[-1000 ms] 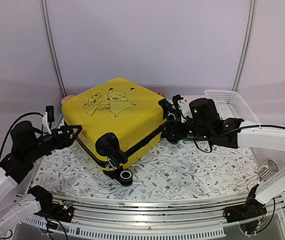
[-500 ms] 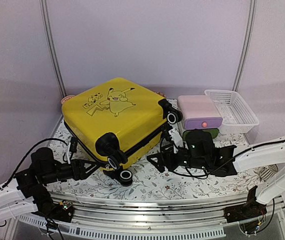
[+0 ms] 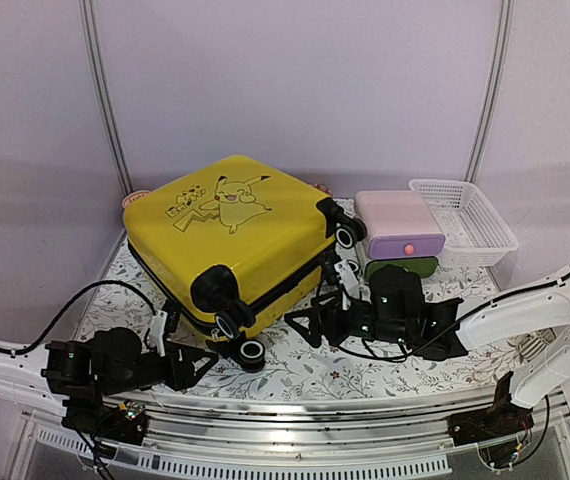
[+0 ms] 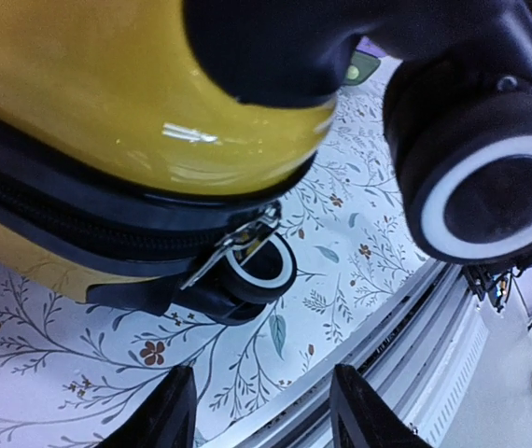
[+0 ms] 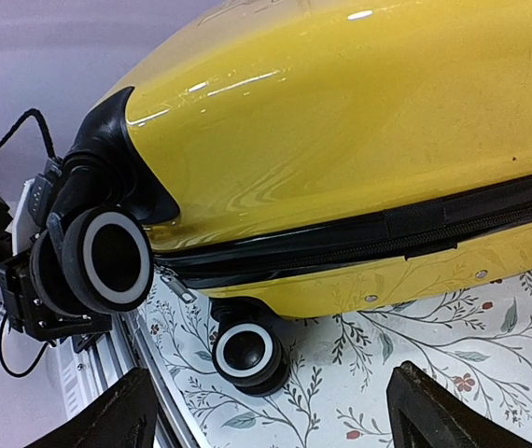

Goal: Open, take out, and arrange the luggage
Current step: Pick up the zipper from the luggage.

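Observation:
The luggage (image 3: 240,235) is a yellow hard-shell case lying flat and zipped shut, its wheeled end toward me. My left gripper (image 3: 202,362) lies low at the front, pointing right at the lower wheel (image 3: 252,352). In the left wrist view it (image 4: 264,418) is open and empty. The metal zipper pull (image 4: 238,241) hangs over that wheel (image 4: 259,266), ahead of the fingertips. My right gripper (image 3: 300,325) points left at the same corner. The right wrist view shows it (image 5: 280,415) wide open and empty, a little short of the wheel (image 5: 245,352) and the zipper pull (image 5: 177,285).
A pink-and-green drawer box (image 3: 400,235) stands right of the luggage, behind my right arm. A white mesh basket (image 3: 462,220) sits beyond it. A floral cloth (image 3: 405,375) covers the table. A metal rail (image 3: 295,440) runs along the front edge, close under my left gripper.
My left arm swung from the luggage's left side down to its front wheel corner, its jaws narrowing. My right arm left the right wheel and came forward and left toward the same corner.

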`<act>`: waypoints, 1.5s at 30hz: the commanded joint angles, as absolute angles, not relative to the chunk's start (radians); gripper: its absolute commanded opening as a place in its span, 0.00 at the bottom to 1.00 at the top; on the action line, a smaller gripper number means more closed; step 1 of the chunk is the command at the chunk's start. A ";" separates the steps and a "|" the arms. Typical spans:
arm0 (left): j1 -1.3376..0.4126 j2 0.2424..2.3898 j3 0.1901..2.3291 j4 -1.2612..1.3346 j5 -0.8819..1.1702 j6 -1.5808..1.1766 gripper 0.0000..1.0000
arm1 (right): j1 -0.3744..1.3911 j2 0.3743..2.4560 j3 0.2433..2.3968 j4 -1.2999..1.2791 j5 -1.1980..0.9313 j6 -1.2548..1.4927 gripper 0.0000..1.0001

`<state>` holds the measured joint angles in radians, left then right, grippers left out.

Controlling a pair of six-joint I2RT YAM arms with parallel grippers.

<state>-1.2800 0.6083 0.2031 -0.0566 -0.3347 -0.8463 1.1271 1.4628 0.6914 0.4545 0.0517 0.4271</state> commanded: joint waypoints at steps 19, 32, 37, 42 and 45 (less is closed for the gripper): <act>-1.264 0.796 0.134 0.323 -0.444 -0.871 0.39 | 1.135 1.486 0.682 0.509 0.053 0.431 0.88; -1.175 0.821 0.134 0.380 -0.374 -0.874 0.32 | 1.135 1.483 0.678 0.507 0.057 0.425 0.88; -1.140 0.798 0.111 0.431 -0.300 -0.856 0.26 | 1.135 1.489 0.681 0.507 0.055 0.423 0.88; -1.127 0.813 0.109 0.438 -0.291 -0.868 0.24 | 1.135 1.499 0.687 0.506 0.050 0.417 0.88; -1.124 0.845 0.118 0.412 -0.315 -0.893 0.27 | 1.134 1.500 0.687 0.505 0.049 0.417 0.88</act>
<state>-1.1416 0.8181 0.1146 0.3672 -0.2989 -0.8772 1.1275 1.4864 0.6903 0.4873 0.0498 0.4259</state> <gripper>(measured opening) 0.248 0.881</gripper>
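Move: The zipper pull hangs at the luggage's near corner, roughly 6 cm ahead of the left hand, 3 cm to its right and about a centimetre lower. Of the luggage's wheels, the upper one juts out some 4 cm ahead, 6 cm right and 8 cm above that hand; the lower one stands about 8 cm ahead, 10 cm right and 7 cm below. From the right hand the pull lies about 18 cm to the left, 1 cm ahead and 4 cm lower. The zipper pull at the luggage's corner is approached by the left hand, which eases forward about 4 cm in two short steps, dipping some 2 cm on the second and coming back up. The wrist turns a few degrees counter-clockwise and the fingertips tip slightly up, while the fingers narrow from half to a quarter open, ending close to the pull; no touch can be made out. ##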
